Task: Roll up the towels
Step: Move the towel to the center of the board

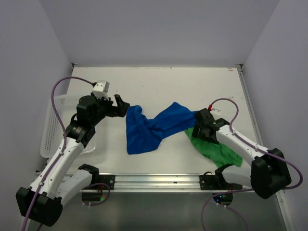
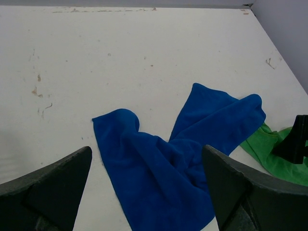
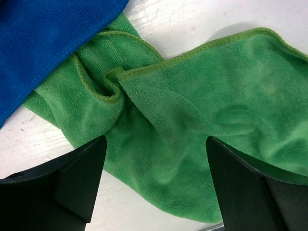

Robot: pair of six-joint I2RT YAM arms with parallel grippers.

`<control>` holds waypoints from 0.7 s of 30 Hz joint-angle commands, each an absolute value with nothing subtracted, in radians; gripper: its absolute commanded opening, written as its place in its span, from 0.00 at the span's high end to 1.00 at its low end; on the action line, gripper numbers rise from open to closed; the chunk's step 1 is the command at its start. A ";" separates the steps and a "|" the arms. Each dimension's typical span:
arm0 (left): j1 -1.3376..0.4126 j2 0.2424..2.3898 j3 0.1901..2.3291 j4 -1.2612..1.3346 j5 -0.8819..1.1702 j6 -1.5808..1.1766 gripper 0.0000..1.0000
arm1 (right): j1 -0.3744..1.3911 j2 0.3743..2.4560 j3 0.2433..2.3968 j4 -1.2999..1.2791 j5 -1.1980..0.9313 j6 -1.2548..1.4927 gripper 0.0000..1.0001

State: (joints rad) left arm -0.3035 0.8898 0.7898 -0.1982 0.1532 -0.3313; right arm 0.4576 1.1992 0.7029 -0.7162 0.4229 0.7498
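The blue towel (image 1: 147, 127) lies crumpled and twisted on the white table's middle, and its right end overlaps the green towel (image 1: 214, 149). My left gripper (image 1: 122, 107) hovers open at the blue towel's left end, holding nothing. The left wrist view shows the blue towel (image 2: 163, 168) spread between and beyond my open left gripper (image 2: 147, 149), with the green towel (image 2: 269, 149) at the right. My right gripper (image 1: 199, 126) stands open over the bunched green towel (image 3: 192, 120). In the right wrist view the right gripper (image 3: 155, 139) pinches nothing, and the blue towel (image 3: 43, 38) fills the upper left corner.
A white mesh basket (image 1: 50, 130) sits at the table's left edge under the left arm. A metal rail (image 1: 154, 180) runs along the near edge. Walls enclose the table on the left, back and right. The green towel reaches close to the near edge.
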 commanded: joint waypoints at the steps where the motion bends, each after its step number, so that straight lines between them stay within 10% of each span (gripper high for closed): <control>1: -0.307 0.881 0.793 -0.167 0.176 -0.342 0.00 | 0.453 1.259 0.698 -0.614 0.399 0.784 0.12; 6: -0.307 0.881 0.796 -0.169 0.181 -0.342 0.00 | 0.413 1.328 0.664 -0.528 0.310 0.793 0.18; 11: -0.308 0.877 0.796 -0.170 0.183 -0.342 0.00 | 0.354 1.292 0.637 -0.504 0.235 0.787 0.76; 15: -0.308 0.876 0.796 -0.169 0.190 -0.344 0.00 | 0.354 1.101 0.719 -0.705 0.316 0.750 0.98; 21: -0.308 0.874 0.798 -0.169 0.190 -0.345 0.00 | 0.353 0.946 1.032 -0.919 0.393 0.681 1.00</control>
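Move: Around 4 cm below the open right fingers lies the green towel, its middle some 4 cm back and 4 cm to the right of them. The blue towel's middle is about 20 cm to the left and 3 cm ahead; its near end, over the green one's far-left end, is some 7 cm ahead and 4 cm left. From the left hand, the green towel's middle is roughly 36 cm to the right, 12 cm back and 23 cm lower. Sinking about 3.5 cm and easing a little forward and left, the right hand comes down onto the green towel, closes its wide-open fingers on a bunch of cloth and pinches it. It then lifts straight up at quickening speed, about 12 cm from the lowest point, with the still-closed fingers tilting forward some 15 degrees as they rise. ##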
